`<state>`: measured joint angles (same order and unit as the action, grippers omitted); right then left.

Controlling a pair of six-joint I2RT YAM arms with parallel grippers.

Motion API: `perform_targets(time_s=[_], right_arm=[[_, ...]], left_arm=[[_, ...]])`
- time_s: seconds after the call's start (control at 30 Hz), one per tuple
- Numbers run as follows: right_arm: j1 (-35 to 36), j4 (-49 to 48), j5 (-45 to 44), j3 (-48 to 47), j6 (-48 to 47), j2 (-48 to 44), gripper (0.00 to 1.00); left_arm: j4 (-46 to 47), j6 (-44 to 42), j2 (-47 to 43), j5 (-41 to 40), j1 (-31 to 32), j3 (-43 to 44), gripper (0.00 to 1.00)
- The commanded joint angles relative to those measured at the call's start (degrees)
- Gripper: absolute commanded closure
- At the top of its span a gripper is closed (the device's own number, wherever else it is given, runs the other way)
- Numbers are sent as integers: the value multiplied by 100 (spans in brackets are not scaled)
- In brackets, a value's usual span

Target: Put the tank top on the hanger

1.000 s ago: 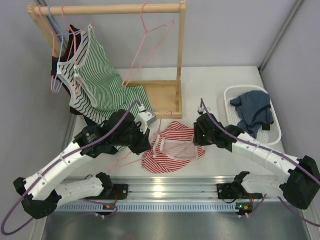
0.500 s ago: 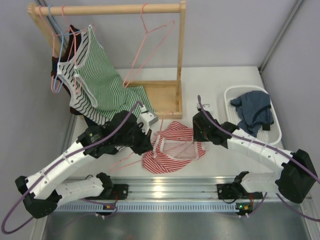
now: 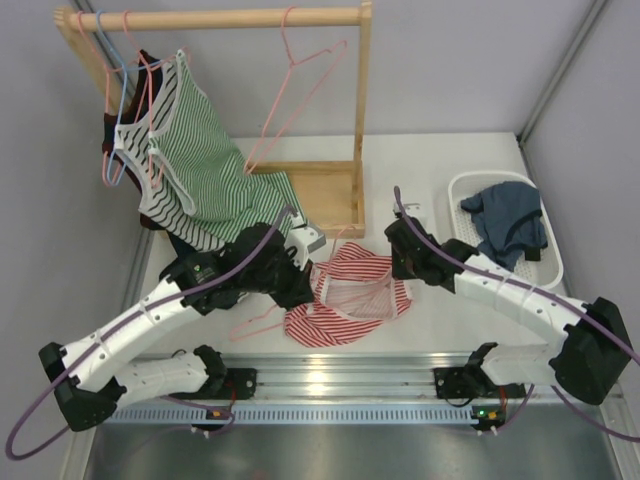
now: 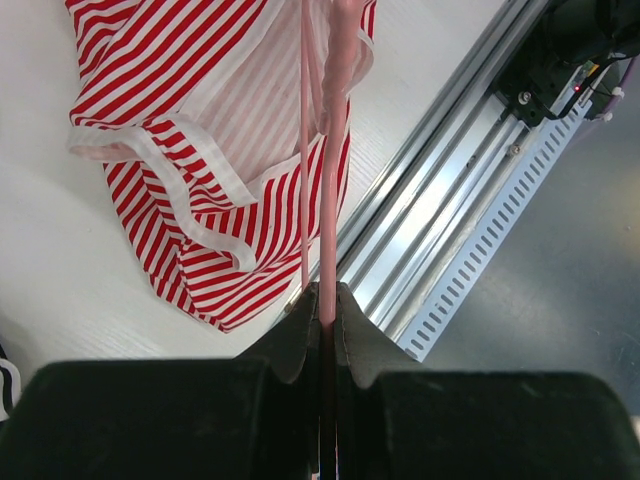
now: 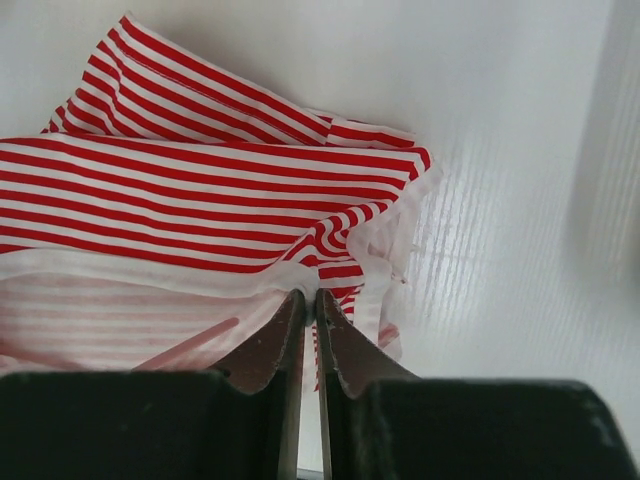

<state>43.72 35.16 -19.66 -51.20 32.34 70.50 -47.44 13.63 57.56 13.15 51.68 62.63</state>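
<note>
The red-and-white striped tank top (image 3: pixel 350 300) lies crumpled on the white table between the arms. It also shows in the left wrist view (image 4: pixel 190 110) and the right wrist view (image 5: pixel 190 200). My left gripper (image 3: pixel 300 287) is shut on the pink wire hanger (image 3: pixel 255 325) at the top's left edge. In the left wrist view the hanger (image 4: pixel 336 120) runs from the gripper (image 4: pixel 327 292) across the fabric. My right gripper (image 3: pixel 402 266) is at the top's right edge. In the right wrist view it (image 5: pixel 309 296) is shut on the top's white trim.
A wooden rack (image 3: pixel 362 110) stands at the back left with a green-and-white striped top (image 3: pixel 200 160), a spare pink hanger (image 3: pixel 295 90) and a light blue hanger (image 3: pixel 123 95). A white basket (image 3: pixel 470 185) with a dark blue garment (image 3: pixel 505 225) sits at the right. A metal rail (image 3: pixel 330 378) runs along the near edge.
My left gripper has moved right with the hanger, up to the tank top's left edge. My right gripper has shifted slightly left and back, still at the top's right edge.
</note>
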Motion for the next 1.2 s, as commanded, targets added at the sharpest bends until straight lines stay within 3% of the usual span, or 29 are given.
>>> perform_targets(time_s=[0.0, 0.4, 0.63, 1.0, 1.17], right_arm=[[48, 158, -73, -417, -131, -10, 93], [40, 518, 287, -733, -281, -141, 95], [48, 641, 401, -848, -272, -309, 95], [48, 712, 481, -892, -193, -388, 94], [40, 738, 489, -865, -166, -458, 94]], left_arm=[[560, 43, 27, 127, 53, -49, 100], [1175, 17, 211, 4, 97, -339, 100], [2194, 149, 352, 118, 97, -848, 100], [4540, 676, 467, 513, 97, -1965, 100], [4471, 659, 318, 487, 97, -2027, 100]])
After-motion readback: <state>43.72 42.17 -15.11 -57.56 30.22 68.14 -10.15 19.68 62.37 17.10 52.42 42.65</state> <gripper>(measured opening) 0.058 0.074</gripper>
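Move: My left hand holds the pink hanger. The strap I'm feeding it under is pinched in my right fingertips, about 20 cm to the left hand's right, 10 cm farther out and 11 cm lower. The tank top's middle lies about 9 cm right of the left hand, 6 cm ahead and 12 cm below. The hanger's leading end is already in the cloth, about 4 cm left of my right fingers, level fore-and-aft and 1 cm lower. With my right fingers already shut on the white-edged strap, I lift it about 3.5 cm, easing back slightly, and then hold it up. Meanwhile my left hand keeps its grip on the hanger and feeds it about 6 cm to the right, sinking almost as much and edging forward, so that the leading end slides under the raised strap; late on, the wrist rolls some 10 degrees. ##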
